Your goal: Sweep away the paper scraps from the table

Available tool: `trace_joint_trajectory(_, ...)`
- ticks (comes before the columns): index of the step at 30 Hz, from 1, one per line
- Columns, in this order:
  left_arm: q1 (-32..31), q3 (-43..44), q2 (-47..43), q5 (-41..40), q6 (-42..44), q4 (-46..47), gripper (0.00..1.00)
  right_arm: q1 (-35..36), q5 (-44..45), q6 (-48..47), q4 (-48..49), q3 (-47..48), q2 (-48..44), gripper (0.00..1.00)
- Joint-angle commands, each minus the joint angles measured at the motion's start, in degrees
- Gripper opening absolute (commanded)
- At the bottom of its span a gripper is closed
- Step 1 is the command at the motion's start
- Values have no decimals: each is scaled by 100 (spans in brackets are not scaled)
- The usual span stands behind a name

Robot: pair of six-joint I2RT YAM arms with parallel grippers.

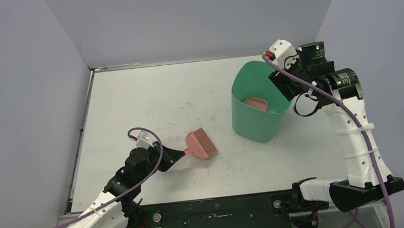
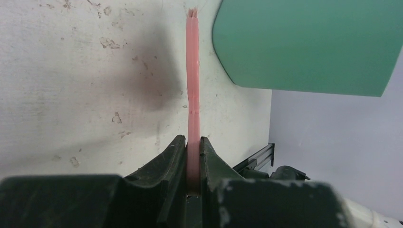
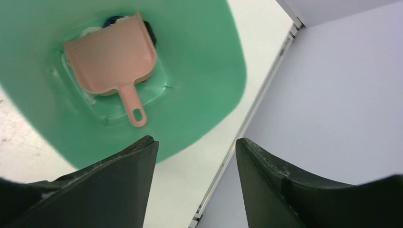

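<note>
My left gripper (image 1: 177,156) is shut on the thin handle of the pink brush (image 1: 202,143), which lies low over the white table (image 1: 158,96) with its bristles towards the green bin. In the left wrist view the handle (image 2: 193,95) runs straight out from between the jaws of that gripper (image 2: 193,142). My right gripper (image 1: 280,85) hangs open over the bin's right rim, its jaws (image 3: 195,140) holding nothing. The pink dustpan (image 3: 111,57) lies loose at the bottom of the bin (image 3: 199,71). Dark blue paper scraps (image 3: 114,20) peek out from under the dustpan. I see no scraps on the table.
The green bin (image 1: 254,122) stands right of the table's middle, close ahead of the brush. A metal edge rail (image 1: 80,138) runs along the left side, and grey walls close in on three sides. Faint stains mark the tabletop (image 2: 71,95).
</note>
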Motion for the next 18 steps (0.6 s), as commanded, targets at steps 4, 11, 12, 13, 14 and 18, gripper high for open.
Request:
trace_joint_trajectory(4,3,152,-140,67,-321,-668,7,-604,919,371,789,-160,72,77)
trace_joint_trajectory(11,-6,423,-118,-5,127,-1800,31,-1629,47,757,439,-316,554,95)
trace_joint_trajectory(12,-6,481,-139,-49,216,-1975,37,-1802,-214,769,378,-308,608,96)
trace_joint_trajectory(13,-6,570,-150,-112,321,-2181,43,-1922,-422,793,342,-296,654,97)
trace_joint_trajectory(14,-6,670,-165,-135,462,-2365,47,-2000,-551,814,313,-292,706,98)
trace_joint_trajectory(18,-5,1300,-8,-386,986,-3136,50,-2240,-1060,977,282,-214,815,98)
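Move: The held brush slants out from the left gripper, its middle about 5 cm ahead, 5 cm right and 3 cm lower; the bare table for it lies roughly 3 cm ahead, 4 cm right and 10 cm below. The bin is some 30 cm right and 12 cm ahead, about level. From the right gripper the bin is about 10 cm left, 3 cm ahead and 17 cm below, and the brush 34 cm left, 5 cm back, 23 cm below. Bring the left gripper down about 5 cm while drawing it back and to the left, its fingers tipping further down, and open it to about half so that the brush handle comes out of the pinch. Meanwhile swing the empty right gripper some 10 cm right, away from the bin, sinking and going slightly forward, turning clockwise and opening fully. ##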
